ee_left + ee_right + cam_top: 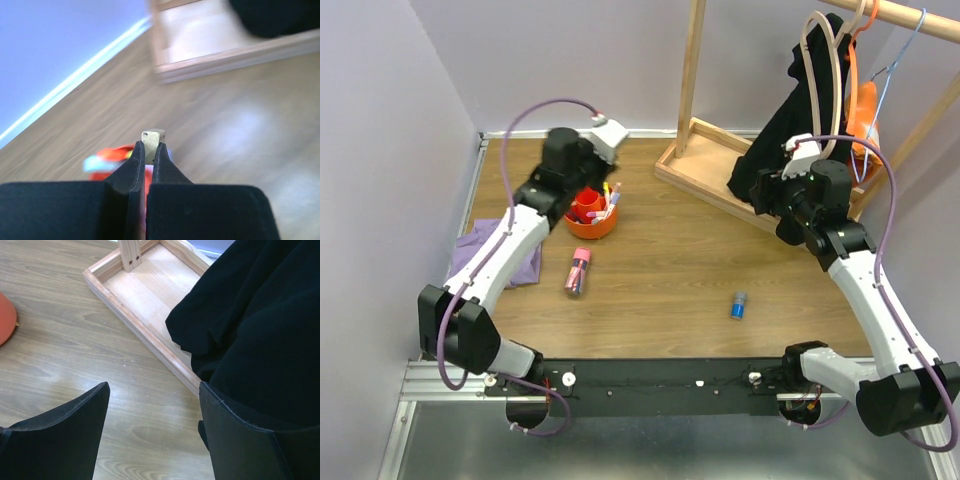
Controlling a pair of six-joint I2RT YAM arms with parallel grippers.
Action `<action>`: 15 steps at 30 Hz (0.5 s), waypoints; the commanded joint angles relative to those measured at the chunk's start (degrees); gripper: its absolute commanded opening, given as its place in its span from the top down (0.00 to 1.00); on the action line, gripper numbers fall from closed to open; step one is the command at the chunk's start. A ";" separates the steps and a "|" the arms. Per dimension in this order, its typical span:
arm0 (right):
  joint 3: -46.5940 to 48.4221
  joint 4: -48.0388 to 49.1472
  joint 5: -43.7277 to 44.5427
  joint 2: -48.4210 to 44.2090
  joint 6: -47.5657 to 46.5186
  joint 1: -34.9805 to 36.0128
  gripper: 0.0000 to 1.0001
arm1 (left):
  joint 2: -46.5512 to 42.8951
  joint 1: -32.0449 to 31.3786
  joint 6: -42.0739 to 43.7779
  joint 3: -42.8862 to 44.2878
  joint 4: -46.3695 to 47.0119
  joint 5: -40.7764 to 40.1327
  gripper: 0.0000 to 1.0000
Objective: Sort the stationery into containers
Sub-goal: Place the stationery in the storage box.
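My left gripper point(148, 146) is shut on a small tan eraser point(152, 136), whose end sticks out past the fingertips. Just below and behind them lies the blurred orange tub point(111, 152). From above, the left gripper point(578, 196) hangs at the far rim of the orange tub point(592, 226), which holds several pens point(610, 200). A clear pink-capped tube point(578, 271) lies in front of the tub. A small blue cylinder point(738, 305) lies at mid-right. My right gripper point(152, 390) stands open and empty above bare wood, beside the black garment point(260, 315); the tub's edge point(5, 317) shows at far left.
A folded purple cloth point(480, 255) lies under the left arm. The wooden rack base point(705, 160) and its post stand at the back, with the black garment point(785, 130) and hangers on the rail close to the right gripper point(782, 195). Walls close in on both sides.
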 commanded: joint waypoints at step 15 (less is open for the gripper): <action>2.57 3.10 -2.43 4.42 -1.00 -3.78 0.20 | 9.38 23.02 -0.61 -0.83 -2.82 4.37 1.00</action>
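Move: The left hand, already pinching the small cream eraser, has the middle of the orange storage box about 4 cm ahead, some 9 cm to its left and roughly 20 cm below. The pink tube lies about 10 cm back and 12 cm to the left of that hand, and the purple cloth some 5 cm back and 29 cm left, both on the table. For the right hand the box is about 8 cm ahead, 43 cm left and 20 cm below. Still pinching the cream eraser in shut fingers, the left hand swings left some 14 cm above the storage box, edging about 6 cm forward; once most of that swing is done it sinks about 7 cm towards the box. The wrist turns some 15 degrees counter-clockwise while the fingers tip further down. The open right hand creeps about 2 cm forward. ##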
